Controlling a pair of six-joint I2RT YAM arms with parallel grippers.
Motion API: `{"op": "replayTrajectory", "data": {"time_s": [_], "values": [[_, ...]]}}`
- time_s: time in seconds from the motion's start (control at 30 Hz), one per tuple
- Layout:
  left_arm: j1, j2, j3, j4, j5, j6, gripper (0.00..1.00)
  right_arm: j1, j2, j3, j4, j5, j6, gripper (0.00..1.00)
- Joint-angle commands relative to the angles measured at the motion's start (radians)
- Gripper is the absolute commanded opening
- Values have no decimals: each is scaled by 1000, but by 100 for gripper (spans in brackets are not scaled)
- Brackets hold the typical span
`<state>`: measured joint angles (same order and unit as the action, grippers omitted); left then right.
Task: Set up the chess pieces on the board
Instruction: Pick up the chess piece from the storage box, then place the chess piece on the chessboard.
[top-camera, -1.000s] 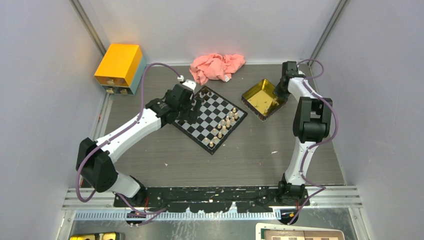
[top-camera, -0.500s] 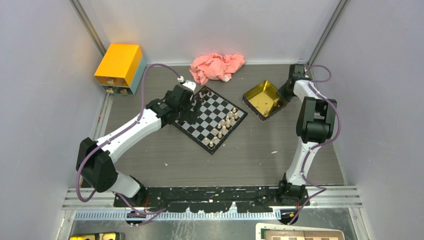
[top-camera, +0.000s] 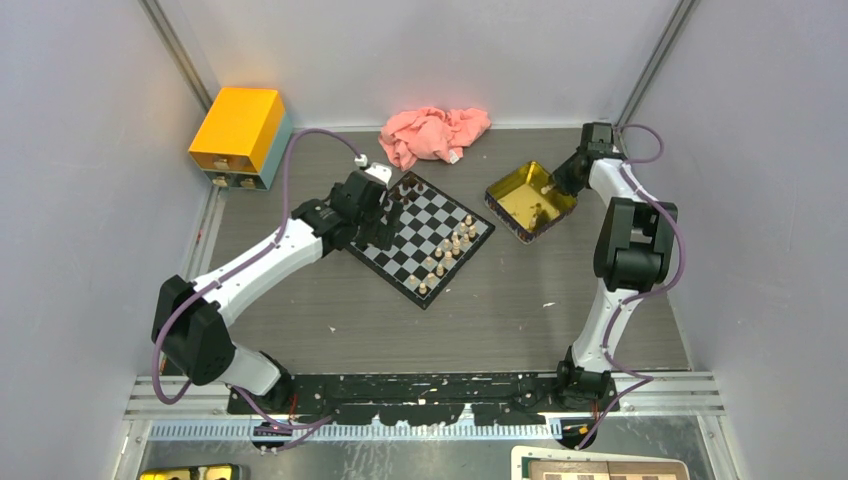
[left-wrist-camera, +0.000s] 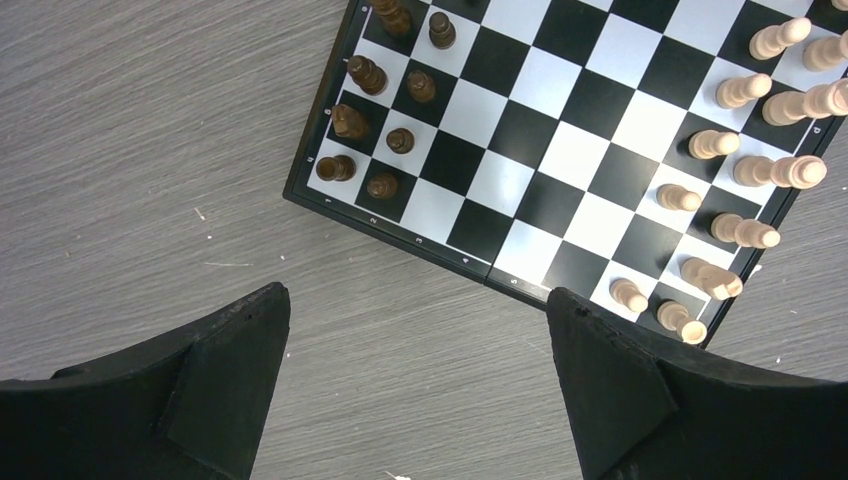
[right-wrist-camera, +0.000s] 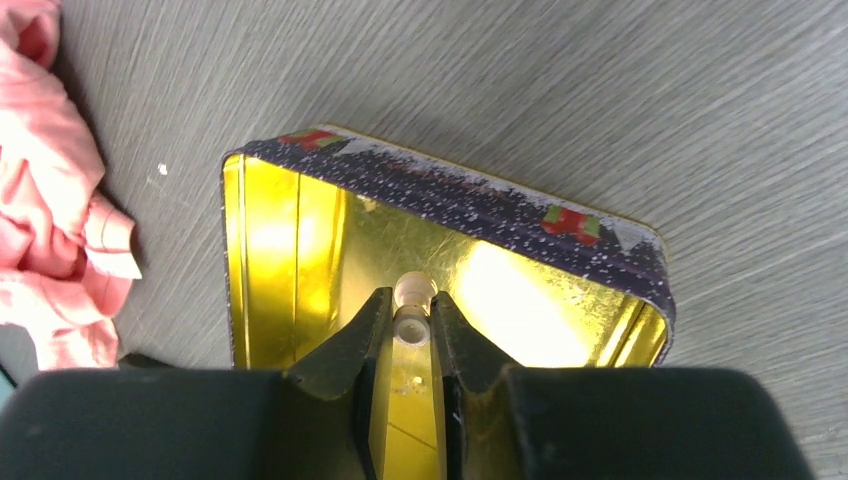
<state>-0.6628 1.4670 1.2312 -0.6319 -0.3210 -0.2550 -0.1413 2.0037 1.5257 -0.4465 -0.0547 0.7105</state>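
Note:
The black and pale grey board (top-camera: 425, 230) lies mid-table, also in the left wrist view (left-wrist-camera: 560, 150). Several dark brown pieces (left-wrist-camera: 385, 130) stand at its left corner and several pale beige pieces (left-wrist-camera: 745, 165) along its right side. My left gripper (left-wrist-camera: 415, 385) is open and empty, over bare table just off the board's left edge (top-camera: 385, 222). My right gripper (right-wrist-camera: 411, 322) is shut on a pale beige piece (right-wrist-camera: 413, 300), held above the gold tin (right-wrist-camera: 300, 250) at the back right (top-camera: 545, 190).
A pink cloth (top-camera: 435, 133) lies at the back, also at the left of the right wrist view (right-wrist-camera: 50, 220). A yellow drawer box (top-camera: 238, 135) stands at the back left. A dark speck (top-camera: 537, 210) shows inside the tin. Grey walls close in the left, right and back sides.
My right gripper has moved only slightly over the tin with the beige piece. The left arm has barely moved.

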Motion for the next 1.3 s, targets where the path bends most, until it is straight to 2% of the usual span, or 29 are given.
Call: {"op": "replayTrajectory", "data": {"time_s": [0.0, 0.27, 0.73, 1.03, 1.27], "values": [[2, -53, -8, 40, -1, -10, 100, 32, -82, 81, -34, -65, -44, 1], [3, -75, -34, 52, 11, -16, 100, 212, -116, 153, -177, -1, -166, 1], [2, -146, -87, 51, 14, -14, 100, 489, -144, 133, -284, 201, -273, 1], [2, -161, -97, 45, 14, -13, 100, 549, -148, 61, -272, 293, -305, 1], [2, -158, -96, 41, 14, -15, 100, 550, -151, 5, -240, 297, -306, 1]]}}
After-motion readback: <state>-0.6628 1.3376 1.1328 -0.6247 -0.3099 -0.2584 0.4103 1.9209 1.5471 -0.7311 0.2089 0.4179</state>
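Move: The right hand, still over the storage box, already holds a white chess piece. Its place, the empty right-hand corner square of the board, lies about 19 cm to the left, 8 cm back and 5 cm below. The pawn beside that square is about 22 cm left and 6 back; the last back-row piece is 21 left and 11 back. One more piece stands in the box, 6 cm left and 7 back. From the left hand, the corner square lies some 30 cm right, 7 ahead and 13 below. Keep the right fingers shut on the piece and carry it left about 20 cm out of the box, lifting some 5 cm early on to clear the rim, then draw back 9 cm and sink towards the board's empty corner square, twisting the wrist about 40 degrees counter-clockwise. Ease the open left hand back a couple of centimetres. ##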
